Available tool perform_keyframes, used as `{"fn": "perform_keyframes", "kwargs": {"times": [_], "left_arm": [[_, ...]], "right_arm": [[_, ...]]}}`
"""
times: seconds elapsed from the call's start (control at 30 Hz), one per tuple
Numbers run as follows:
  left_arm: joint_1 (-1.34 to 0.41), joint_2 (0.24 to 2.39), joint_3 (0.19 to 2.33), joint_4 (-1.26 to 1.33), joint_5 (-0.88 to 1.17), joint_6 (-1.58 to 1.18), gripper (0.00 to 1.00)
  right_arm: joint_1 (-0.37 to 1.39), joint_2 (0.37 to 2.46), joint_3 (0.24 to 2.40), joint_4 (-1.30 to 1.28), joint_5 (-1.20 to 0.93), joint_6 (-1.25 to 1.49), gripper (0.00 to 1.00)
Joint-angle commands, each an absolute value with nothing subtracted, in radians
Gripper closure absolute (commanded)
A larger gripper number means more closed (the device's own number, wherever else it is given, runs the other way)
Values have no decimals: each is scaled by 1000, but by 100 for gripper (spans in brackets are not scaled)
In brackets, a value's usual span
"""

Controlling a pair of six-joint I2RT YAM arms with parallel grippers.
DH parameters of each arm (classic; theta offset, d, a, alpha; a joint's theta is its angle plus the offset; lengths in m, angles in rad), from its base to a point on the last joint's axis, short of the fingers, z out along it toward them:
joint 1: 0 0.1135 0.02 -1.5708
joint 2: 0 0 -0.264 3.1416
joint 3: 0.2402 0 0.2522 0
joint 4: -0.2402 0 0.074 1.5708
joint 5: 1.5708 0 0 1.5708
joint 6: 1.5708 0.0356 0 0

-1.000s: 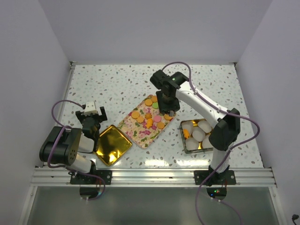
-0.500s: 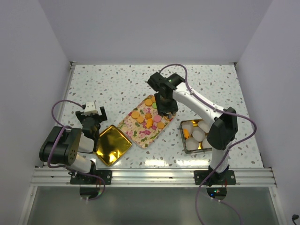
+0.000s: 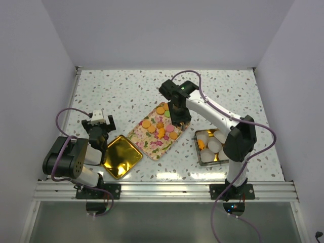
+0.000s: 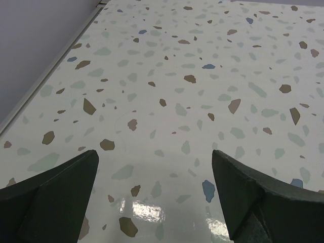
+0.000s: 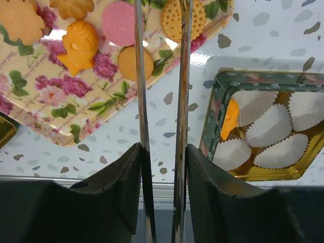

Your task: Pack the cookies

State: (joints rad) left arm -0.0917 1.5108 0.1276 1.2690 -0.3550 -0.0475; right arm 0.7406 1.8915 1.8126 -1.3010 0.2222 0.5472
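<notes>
Several cookies [image 3: 159, 124] lie on a floral tray [image 3: 152, 143], mostly orange, with a pink one [image 5: 117, 23], a fish-shaped one [image 5: 78, 43] and a dotted yellow one [image 5: 172, 20]. My right gripper [image 3: 179, 117] hangs over the tray's right end. In the right wrist view it [image 5: 162, 149] is shut on metal tongs [image 5: 143, 101], whose two blades run up past the yellow cookie; their tips are out of frame. One orange cookie [image 5: 230, 119] lies in the tin [image 5: 212, 116]. My left gripper [image 4: 157, 187] stands open over bare table.
The tin [image 3: 198, 152] at the right holds several white paper cups [image 5: 273, 126]. A gold lid [image 3: 120, 156] lies left of the floral tray, beside my left arm [image 3: 76, 157]. White walls enclose the table on three sides.
My right arm has shifted a little left over the tray's right end, and its fingers have squeezed the tongs narrower. The left arm has not moved.
</notes>
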Motion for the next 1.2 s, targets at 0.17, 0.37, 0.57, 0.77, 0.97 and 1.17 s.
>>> {"fn": "perform_keyframes", "kwargs": {"times": [0.17,0.37,0.57,0.77,0.97,1.17], "left_arm": [[-92,1514,147,1399,-377,-34,0],[-92,1514,147,1399,-377,-34,0],[-92,1514,147,1401,-377,-32,0],[-92,1513,147,1401,-377,-32,0],[-92,1514,147,1401,-377,-34,0],[-92,1514,147,1399,-377,-32,0]], "right_arm": [[741,1833,1913,-1365,297,538,67],[739,1640,1896,-1468,386,595,66],[733,1354,1645,-1515,482,753,65],[703,1200,1398,-1551,537,911,62],[644,1134,1257,-1528,514,951,62],[557,1117,1183,-1491,477,908,62]]}}
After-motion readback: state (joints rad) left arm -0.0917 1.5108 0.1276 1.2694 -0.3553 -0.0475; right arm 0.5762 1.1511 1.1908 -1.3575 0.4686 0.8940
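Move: The right hand still holds the tongs down over the cookies; the packing box is centred about 16 cm to its right and 9 cm back, some 14 below. The holed round cookie lies 1 cm ahead and 1 cm right; the fish cookie already boxed, roughly 10 cm right and 7 back. From the idle left hand the box is about 52 cm right and 15 back. Keeping hold of the tongs, the right hand arcs right some 17 cm and back to the box, turning clockwise. ##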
